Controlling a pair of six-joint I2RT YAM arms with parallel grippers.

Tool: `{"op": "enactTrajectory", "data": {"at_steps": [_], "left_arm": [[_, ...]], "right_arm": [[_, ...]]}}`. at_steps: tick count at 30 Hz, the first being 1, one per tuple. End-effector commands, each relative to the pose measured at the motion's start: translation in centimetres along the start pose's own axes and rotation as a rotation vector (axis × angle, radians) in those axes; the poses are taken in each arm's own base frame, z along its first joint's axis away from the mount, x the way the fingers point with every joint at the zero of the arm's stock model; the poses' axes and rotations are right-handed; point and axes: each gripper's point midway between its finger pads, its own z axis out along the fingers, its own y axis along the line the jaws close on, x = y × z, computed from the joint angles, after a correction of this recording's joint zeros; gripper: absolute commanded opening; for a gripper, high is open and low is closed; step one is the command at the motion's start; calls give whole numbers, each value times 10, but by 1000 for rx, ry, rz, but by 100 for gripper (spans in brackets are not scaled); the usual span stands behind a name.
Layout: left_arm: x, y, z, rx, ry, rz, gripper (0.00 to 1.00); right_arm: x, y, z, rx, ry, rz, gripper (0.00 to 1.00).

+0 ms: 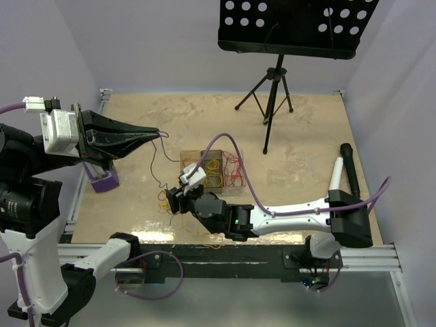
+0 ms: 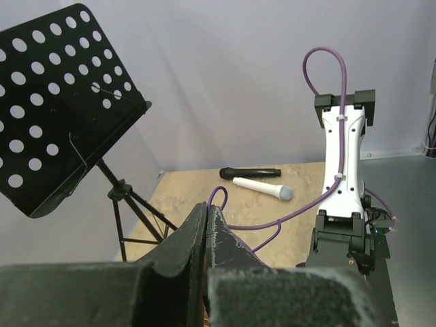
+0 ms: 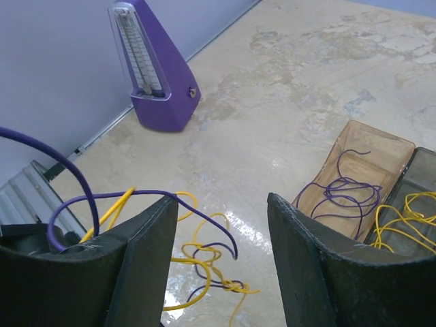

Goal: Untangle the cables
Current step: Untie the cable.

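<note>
My left gripper (image 1: 155,133) is raised over the left of the table, jaws shut on a thin dark wire (image 1: 152,162) that hangs from its tip down to the table. In the left wrist view the fingertips (image 2: 206,210) are pressed together and the wire loops out at them. My right gripper (image 1: 173,201) is open, low over a small tangle of yellow and dark purple wires (image 3: 212,267) near the front edge. A purple wire (image 3: 136,195) arcs over its left finger (image 3: 146,231). The tangle also shows in the top view (image 1: 163,204).
A compartmented tray (image 1: 204,155) holds yellow (image 1: 214,178) and red wires (image 1: 235,170); the right wrist view shows purple wires (image 3: 351,191) in it. A purple metronome (image 1: 103,180) stands at the left edge. A music stand (image 1: 272,88) stands at the back, two microphones (image 1: 351,167) lie right.
</note>
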Motion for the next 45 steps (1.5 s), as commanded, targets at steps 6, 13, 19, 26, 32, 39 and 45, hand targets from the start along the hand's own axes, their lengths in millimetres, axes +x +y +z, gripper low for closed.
{"op": "enactTrajectory", "data": {"at_steps": [6,13,19,26,32,39,45], "left_arm": [[-33,-23,-3,72,-66,4,0],[-37,-29,-5,86,-74,3,0],[-10,-21,-8,23,-14,24,0],[98,9,-29,-191,196,38,0],[189,16,-38,-232,322,-45,71],[229,-5,-40,-112,364,-60,100],[258,-2,-54,-142,438,74,100]], "right_arm": [[-22,1,12,59,-62,-6,56],[-45,9,10,29,-142,72,39],[-61,-13,-3,111,-174,106,13],[-91,-47,-31,229,-208,114,0],[-113,-41,-41,170,-195,88,0],[-131,-7,-47,-11,-126,34,0],[-149,-1,-61,-80,-97,12,0]]}}
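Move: The purple-and-yellow tangle hangs just at the right hand's half-open fingers, its middle about 3 cm to the left of the hand point, level with it fore and aft, and some 4 cm below. From that hand the beige tray with purple cable lies roughly 18 cm ahead, 4 cm right; the dark tray with yellow cable 16 cm ahead, 11 cm right, both some 22 cm lower. For the left hand, high up and already pinching the purple cable, the tangle is about 5 cm ahead, 2 cm left and 37 cm down. The yellow and purple strands at the right fingertips are pinched as that gripper shuts almost in place, then carried rightward and up, ending some 12 cm higher and 5 cm right. The left hand first draws slightly back and up, still gripping purple cable, then swings quickly down about 25 cm and forward towards the right fingertips, opening wide on the way and letting the cable go. ##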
